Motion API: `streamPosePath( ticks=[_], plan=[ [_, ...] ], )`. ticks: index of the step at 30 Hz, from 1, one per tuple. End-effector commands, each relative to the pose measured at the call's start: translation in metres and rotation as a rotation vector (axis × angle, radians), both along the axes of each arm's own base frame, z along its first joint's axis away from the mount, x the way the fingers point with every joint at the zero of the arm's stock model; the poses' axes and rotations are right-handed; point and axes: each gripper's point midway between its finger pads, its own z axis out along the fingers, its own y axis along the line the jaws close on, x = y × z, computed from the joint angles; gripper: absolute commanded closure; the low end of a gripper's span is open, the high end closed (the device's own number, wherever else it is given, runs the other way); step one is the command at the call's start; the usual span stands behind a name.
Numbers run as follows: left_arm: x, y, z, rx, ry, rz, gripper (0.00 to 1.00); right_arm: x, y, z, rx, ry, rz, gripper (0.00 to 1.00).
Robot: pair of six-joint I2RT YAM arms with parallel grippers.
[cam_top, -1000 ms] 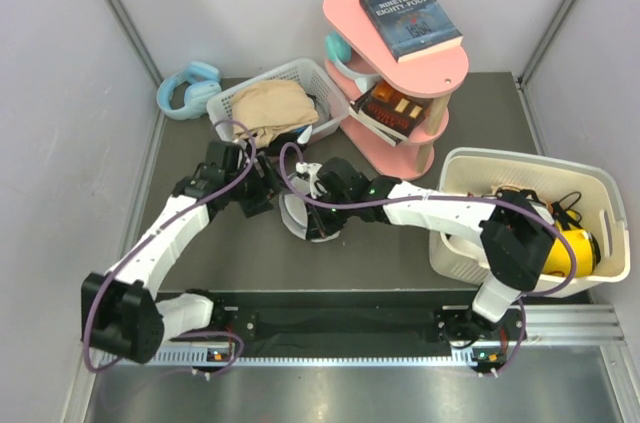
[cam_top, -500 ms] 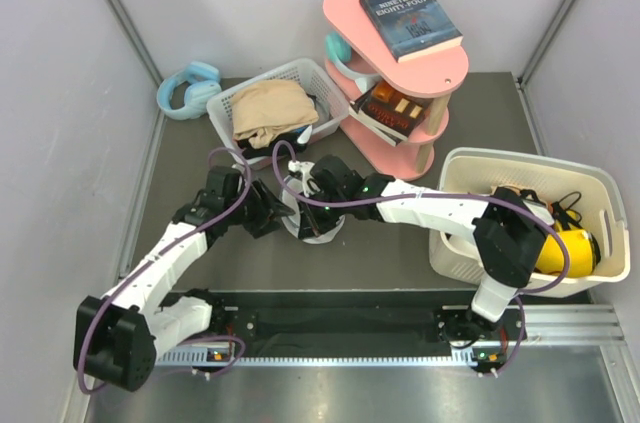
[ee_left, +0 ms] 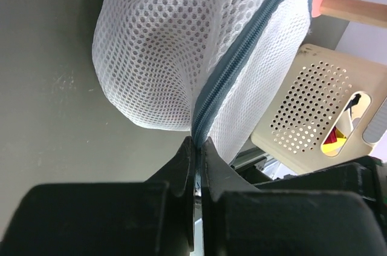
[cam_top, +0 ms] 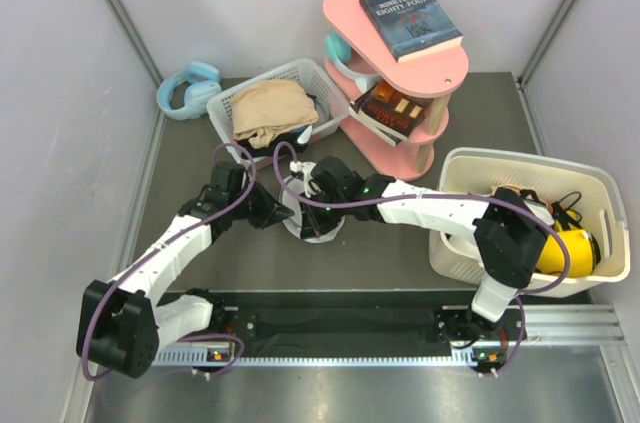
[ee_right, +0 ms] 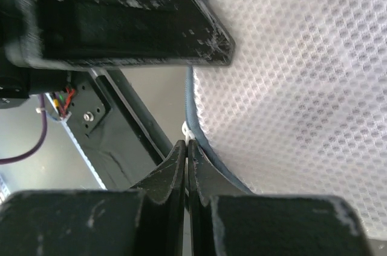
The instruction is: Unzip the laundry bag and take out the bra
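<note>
The laundry bag (ee_left: 163,56) is a white mesh dome with a blue-teal zipper band, lying mid-table between both grippers (cam_top: 303,230). My left gripper (ee_left: 198,142) is shut, pinching the zipper band at the bag's near edge; from above it sits at the bag's left side (cam_top: 280,215). My right gripper (ee_right: 187,144) is shut on a small white zipper pull at the band, with the bag's mesh (ee_right: 290,86) right beside it; from above it covers the bag's top (cam_top: 314,205). The bra is hidden.
A white slatted basket (cam_top: 318,78) with beige cloth stands behind the bag. A pink shelf (cam_top: 440,68) with books is at the back right, a cream tub (cam_top: 530,168) at the right, and blue headphones (cam_top: 188,88) at the back left. The left arm's black body (ee_right: 121,20) fills the top of the right wrist view.
My left gripper moved right to the bag's edge and went from open to shut on the zipper band. The right gripper stayed shut at the bag.
</note>
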Motion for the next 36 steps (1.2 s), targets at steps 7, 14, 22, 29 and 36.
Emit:
streamPosePath(
  ticks=[7,14,22,29,36],
  plan=[
    [0.016,0.007,0.019,0.039,-0.097,0.001,1.0,0.007,-0.033,0.01,0.015,-0.017,-0.064,1.0],
    [0.018,0.013,0.019,0.063,-0.096,-0.001,1.0,0.027,-0.061,0.008,0.015,-0.025,-0.15,1.0],
    [0.049,-0.004,0.033,0.061,-0.134,-0.097,1.0,0.025,-0.051,0.018,0.009,-0.056,-0.119,1.0],
    [0.063,-0.009,0.038,0.081,-0.128,-0.129,0.4,0.0,-0.018,0.016,0.002,-0.037,-0.005,1.0],
    [0.026,0.018,0.026,0.178,-0.072,-0.082,0.27,0.003,0.005,0.024,0.027,-0.031,0.026,1.0]
  ],
)
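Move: The left fingers are shut on the laundry bag's zip band, and the bag's middle lies about 4 cm ahead, 4 cm to their right and 5 cm lower; the zip pull is about 2 cm back, 2 cm right and 3 cm below. The right fingers already hold that pull, the bag's middle some 6 cm ahead of them, 2 cm right and 2 cm lower. From the right hand the white basket stands about 28 cm ahead and 7 cm left. Keeping its shut grip on the zip pull, the right hand draws it about 6 cm to the right and a little forward while the left hand stays nearly still on the zip band, then comes back left most of the way, still gripping. As the right hand turns back, the left goes forward about 5 cm over the bag, rising some 2 cm, and opens wide late in that travel, its fingers now clear of the band. ##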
